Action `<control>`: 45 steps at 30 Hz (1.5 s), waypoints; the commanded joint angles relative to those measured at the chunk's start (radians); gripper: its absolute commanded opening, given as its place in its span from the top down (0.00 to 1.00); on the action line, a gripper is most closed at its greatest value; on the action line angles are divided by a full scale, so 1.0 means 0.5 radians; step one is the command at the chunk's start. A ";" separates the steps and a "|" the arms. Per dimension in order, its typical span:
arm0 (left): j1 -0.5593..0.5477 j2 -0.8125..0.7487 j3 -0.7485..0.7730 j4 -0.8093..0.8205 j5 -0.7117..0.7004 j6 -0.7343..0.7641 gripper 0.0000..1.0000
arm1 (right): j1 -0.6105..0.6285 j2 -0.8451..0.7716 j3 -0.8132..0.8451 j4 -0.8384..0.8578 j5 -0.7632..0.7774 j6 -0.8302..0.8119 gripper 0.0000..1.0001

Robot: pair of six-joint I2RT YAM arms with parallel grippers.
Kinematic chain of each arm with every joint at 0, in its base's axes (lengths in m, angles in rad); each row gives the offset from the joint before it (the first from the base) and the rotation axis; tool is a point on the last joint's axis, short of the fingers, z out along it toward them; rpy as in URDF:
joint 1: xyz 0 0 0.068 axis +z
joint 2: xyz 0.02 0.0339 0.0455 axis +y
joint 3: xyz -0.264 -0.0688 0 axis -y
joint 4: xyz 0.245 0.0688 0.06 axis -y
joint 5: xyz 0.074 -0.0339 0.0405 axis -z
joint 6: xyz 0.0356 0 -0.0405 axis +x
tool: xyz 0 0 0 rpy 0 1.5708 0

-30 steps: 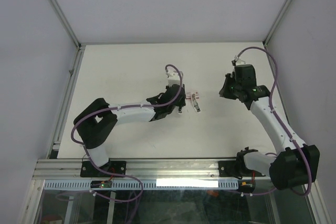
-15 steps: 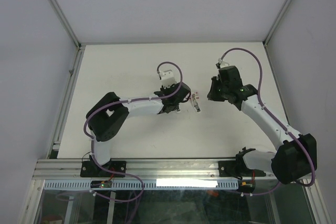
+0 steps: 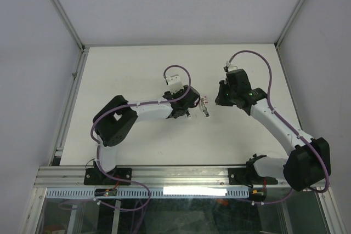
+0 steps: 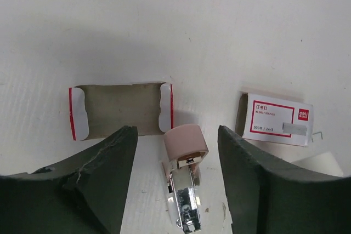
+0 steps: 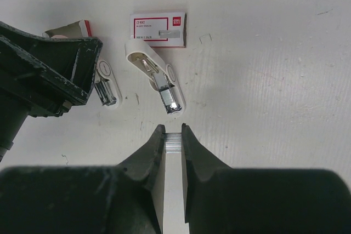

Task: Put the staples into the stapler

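The stapler lies opened on the white table. Its pink-capped part with a bare metal channel (image 4: 185, 187) rests between the fingers of my left gripper (image 4: 176, 138), which is open and apart from it on both sides. A white part with a metal magazine (image 5: 160, 79) lies beside it, just ahead of my right gripper (image 5: 173, 135). That gripper is shut on the staples (image 5: 173, 142), a short silvery strip pinched at the fingertips. From above, the stapler (image 3: 204, 107) sits between the left gripper (image 3: 192, 108) and the right gripper (image 3: 217, 101).
An empty greyish cardboard piece with red-and-white ends (image 4: 120, 110) lies just beyond the stapler. The red-and-white staple box (image 4: 277, 120) lies to its right (image 5: 159, 28). A left finger (image 5: 74, 67) stands close to the stapler parts. Frame walls bound the table (image 3: 137, 69).
My left gripper has opened and let go of the stapler. The right gripper has moved left toward the stapler, still holding the staples.
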 commanded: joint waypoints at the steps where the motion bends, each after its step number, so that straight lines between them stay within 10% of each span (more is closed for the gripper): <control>1: -0.026 -0.111 0.038 0.009 0.008 0.009 0.31 | 0.035 -0.003 0.096 0.092 0.046 0.028 0.86; 6: -0.019 -0.361 -0.022 0.012 0.032 0.156 0.02 | 0.114 0.022 0.139 0.097 0.053 0.040 0.86; 23: 0.976 -1.317 -0.056 -0.335 1.702 1.174 0.01 | 0.654 0.425 0.311 0.406 0.072 -0.298 0.85; 34: 1.518 -1.458 -0.292 -0.121 1.828 1.173 0.01 | 0.786 0.708 0.261 0.612 0.198 -0.381 0.85; 45: 1.553 -1.524 -0.393 -0.106 1.603 1.244 0.01 | 0.786 0.854 0.250 0.665 0.344 -0.387 0.86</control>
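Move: Just behind the left hand point, about 2 cm back and 1 cm below, sits the opened pink stapler, already free of that hand's fingers. From the right hand, which holds the staple strip, it lies some 14 cm left, 4 cm ahead and 10 cm lower. The white stapler is 7 cm left of the right hand and 4 cm ahead, the staple box 8 cm left and 8 ahead, the empty tray 18 left and 7 ahead. Carrying the staple strip in its closed fingers, the right hand passes left about 14 cm to the pink stapler, turning some 25 degrees counter-clockwise, then sinks about 7 cm to bring the strip over the stapler's rear end. The left hand spreads its fingers wide and clears out, lifting up and away to the left, roughly 20 cm each way, easing slightly down at the end. ##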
